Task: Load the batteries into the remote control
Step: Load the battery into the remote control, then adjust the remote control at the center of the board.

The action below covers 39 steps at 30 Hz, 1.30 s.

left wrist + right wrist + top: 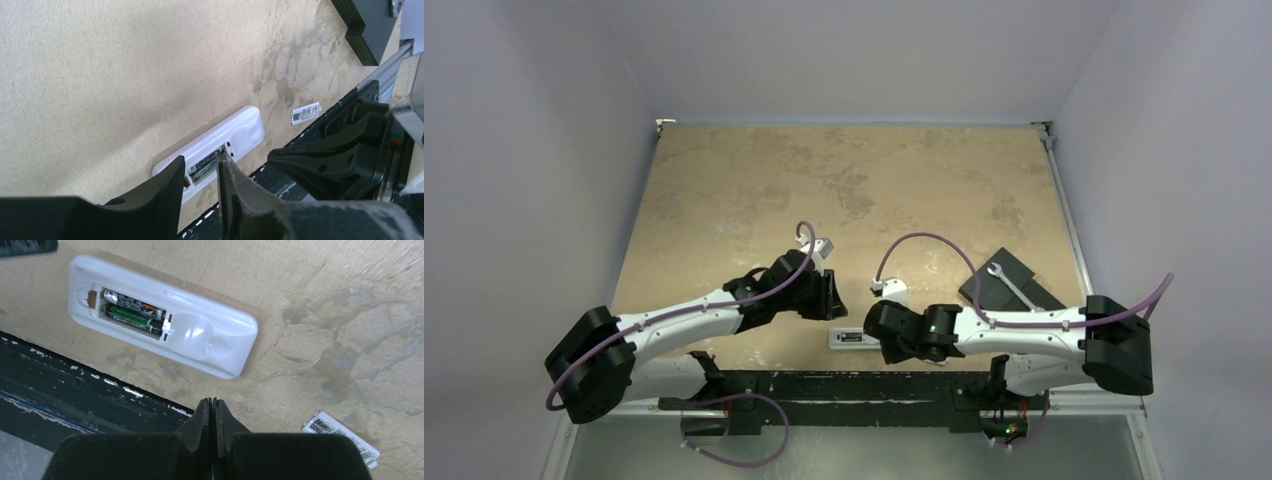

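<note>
The white remote control [210, 335] lies face down near the table's front edge, its back compartment uncovered. Two batteries sit side by side in it, a dark one [132, 304] and a green one [131, 319]. My left gripper [201, 157] stands above and behind that compartment, its jaws a small way apart with nothing between them; the green battery [206, 167] shows through the gap. My right gripper [213, 401] is shut and empty, hanging just off the remote's plain end. From above the remote [848, 337] lies between the left gripper [832, 298] and the right gripper [872, 322].
A small white cover piece [341, 438] with a printed label lies on the table beside the remote, and the left wrist view shows the cover piece [305, 113] too. A black block with a wrench on it [1009, 280] sits at the right. The black base rail [844, 385] runs along the front edge.
</note>
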### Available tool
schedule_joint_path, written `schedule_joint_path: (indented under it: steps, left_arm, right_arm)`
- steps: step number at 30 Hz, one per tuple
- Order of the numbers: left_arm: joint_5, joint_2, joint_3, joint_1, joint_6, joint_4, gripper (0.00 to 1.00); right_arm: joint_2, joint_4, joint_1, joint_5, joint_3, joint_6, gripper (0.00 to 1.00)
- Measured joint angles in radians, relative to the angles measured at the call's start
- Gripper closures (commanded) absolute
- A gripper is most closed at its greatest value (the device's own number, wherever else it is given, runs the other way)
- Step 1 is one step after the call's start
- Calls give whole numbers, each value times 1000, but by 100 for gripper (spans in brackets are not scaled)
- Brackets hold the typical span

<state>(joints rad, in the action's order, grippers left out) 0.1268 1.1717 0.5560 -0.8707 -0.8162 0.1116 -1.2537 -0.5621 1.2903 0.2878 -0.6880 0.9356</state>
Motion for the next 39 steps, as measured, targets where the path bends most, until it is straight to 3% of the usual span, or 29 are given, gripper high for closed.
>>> schedule_joint_path:
  steps: [3,20,39]
  left_arm:
    - [-10,49,30,0,21,3,100]
    - [-23,252,66,0,63,-16,100]
    - [30,237,29,0,76,17,100]
  right_arm:
    - [0,30,0,-19,28,12,100]
    - [-97,95,-2,-16,41,33,100]
    - [-184,85,-71,23,-36,14,100]
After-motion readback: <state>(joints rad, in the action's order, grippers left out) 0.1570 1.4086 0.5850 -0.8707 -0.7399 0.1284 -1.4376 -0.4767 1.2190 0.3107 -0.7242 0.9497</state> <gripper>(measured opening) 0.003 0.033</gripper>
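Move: The remote lies crosswise below both hands. From the closed right fingers its middle is about 4 cm ahead, 5 cm to the left and 2 cm down; its two batteries sit at the same distance ahead but some 8 cm left, and the battery cover lies about 10 cm to the right and 1 cm ahead. From the left hand the remote's middle is roughly 4 cm back, 5 cm right and 6 cm down, the batteries 3 cm right. Down first with both hands: the right, fingers kept shut, sinks about 3 cm beside the remote's near long side, then pushes forward some 3 cm, its tips now against that side near the right end. The left shuts its fingers while dropping about 6 cm at the far side of the remote's battery end, then eases back towards it. ##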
